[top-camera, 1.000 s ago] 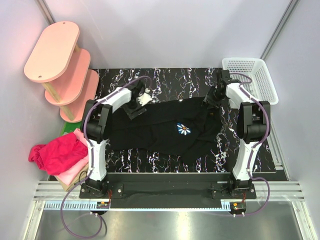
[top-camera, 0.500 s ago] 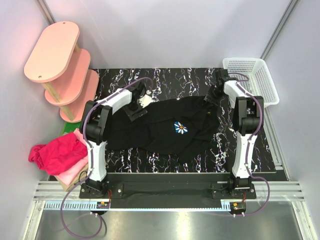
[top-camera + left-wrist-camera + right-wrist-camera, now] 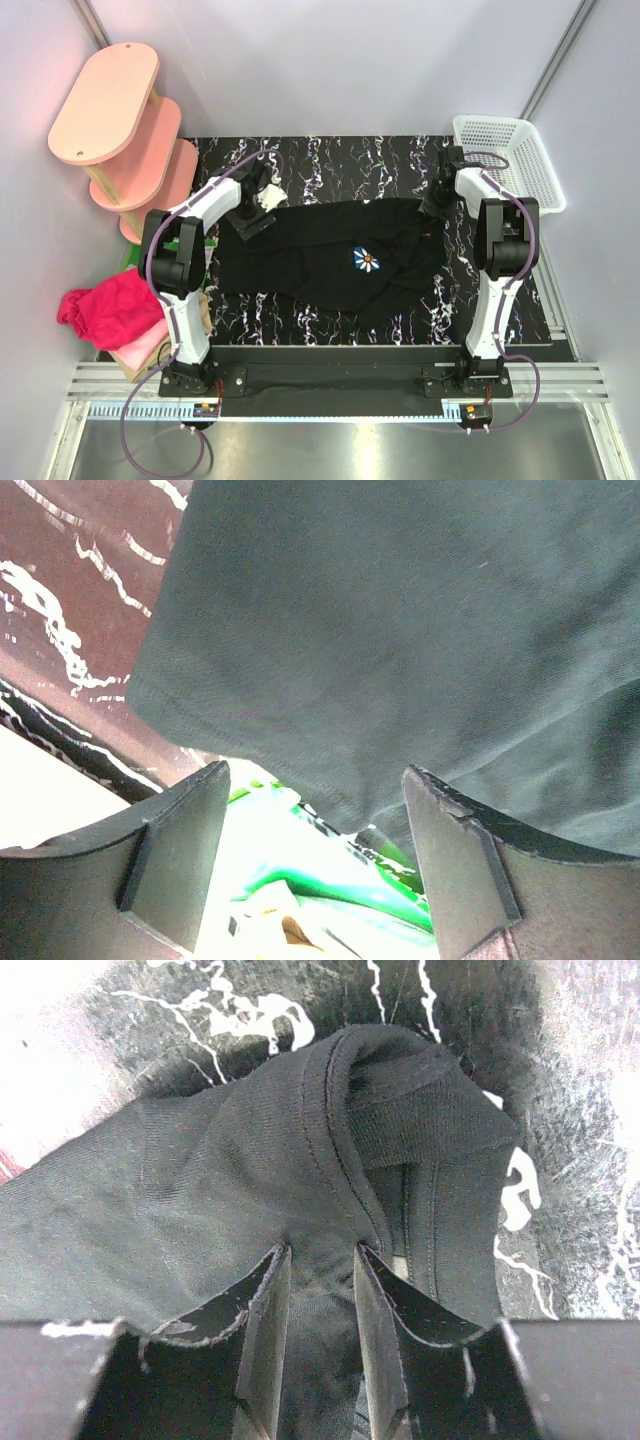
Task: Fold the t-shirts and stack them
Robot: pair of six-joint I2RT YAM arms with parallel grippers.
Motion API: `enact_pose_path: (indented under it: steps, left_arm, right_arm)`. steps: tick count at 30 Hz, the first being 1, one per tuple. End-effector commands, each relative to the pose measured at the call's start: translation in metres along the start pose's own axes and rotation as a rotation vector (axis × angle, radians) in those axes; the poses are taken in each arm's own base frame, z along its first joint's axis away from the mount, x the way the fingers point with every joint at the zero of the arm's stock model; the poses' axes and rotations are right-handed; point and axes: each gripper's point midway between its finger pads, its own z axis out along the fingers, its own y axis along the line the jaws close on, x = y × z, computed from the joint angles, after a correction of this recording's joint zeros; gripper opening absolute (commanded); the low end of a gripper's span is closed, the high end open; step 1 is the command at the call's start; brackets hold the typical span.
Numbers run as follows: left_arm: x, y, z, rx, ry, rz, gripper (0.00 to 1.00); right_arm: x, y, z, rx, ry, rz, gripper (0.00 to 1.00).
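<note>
A black t-shirt (image 3: 330,260) with a white daisy print (image 3: 367,260) lies spread across the marbled table (image 3: 330,165). My left gripper (image 3: 248,215) is at its back left corner. In the left wrist view that gripper (image 3: 315,775) stands open, and the shirt's hem (image 3: 260,770) hangs just past the fingertips, unpinched. My right gripper (image 3: 437,203) is at the back right corner. In the right wrist view it (image 3: 322,1252) is shut on a bunched fold of the black shirt (image 3: 220,1170) beside the collar (image 3: 400,1110). A magenta tee (image 3: 105,305) lies on a pink one (image 3: 150,342) left of the table.
A pink three-tier shelf (image 3: 120,120) stands at the back left. A white basket (image 3: 510,160) sits at the back right, close to my right arm. A green packet (image 3: 133,258) lies off the table's left edge and also shows in the left wrist view (image 3: 330,895).
My left gripper has slid left and my right gripper right and slightly to the front, drawing the shirt's back edge straighter. The right jaws have narrowed on the cloth. The basket has shifted slightly right.
</note>
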Motion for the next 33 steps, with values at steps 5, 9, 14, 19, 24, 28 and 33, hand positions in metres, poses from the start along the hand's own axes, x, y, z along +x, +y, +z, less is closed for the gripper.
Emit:
enact_pose_path:
  steps: [5,9,14,19,24,28,33]
  left_arm:
    - [-0.026,0.012,-0.019,-0.029,-0.096,-0.009,0.75]
    - [-0.024,0.007,-0.011,-0.027,-0.063,0.005,0.75]
    - [-0.020,0.002,0.007,-0.009,-0.018,0.008,0.75]
    - [-0.015,0.006,0.018,-0.023,0.028,0.024,0.75]
    - [-0.021,0.016,0.024,-0.038,0.042,0.034,0.76]
    - [-0.025,0.027,0.044,-0.009,0.088,-0.015,0.77]
    - [-0.044,0.055,0.048,-0.032,0.085,-0.072,0.76]
  right_arm:
    - [-0.038,0.052,-0.052,-0.032,-0.166,-0.106,0.43]
    - [-0.026,0.086,-0.055,-0.066,-0.167,-0.170,0.43]
    - [-0.001,0.081,-0.032,-0.042,-0.089,-0.188,0.43]
    - [0.017,0.067,-0.017,-0.011,-0.031,-0.194,0.41]
    - [0.015,0.067,-0.006,0.000,-0.024,-0.203,0.41]
    - [0.006,0.073,0.011,0.006,-0.009,-0.202,0.42]
    - [-0.015,0.080,0.029,-0.053,0.034,-0.139,0.42]
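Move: The black t-shirt lies flat and wide between the grippers. Its middle is about 18 cm to the left gripper's right, 8 cm back and 4 cm below; the flower print is about 27 cm right and 8 cm back. From the right gripper, low at the shirt's right end, the shirt's middle is some 24 cm left and 12 cm back, the flower 15 cm left and 12 cm back, and the white basket 17 cm right and 10 cm ahead. Lift the right gripper off the cloth by about 6 cm, carry it some 7 cm left, and set it back down near the shirt's far edge, ending with a short forward push. Meanwhile lower the left gripper about 3 cm onto the shirt's left end and push forward roughly 5 cm, pressing with the fingers left open; keep the right fingers half open too. ##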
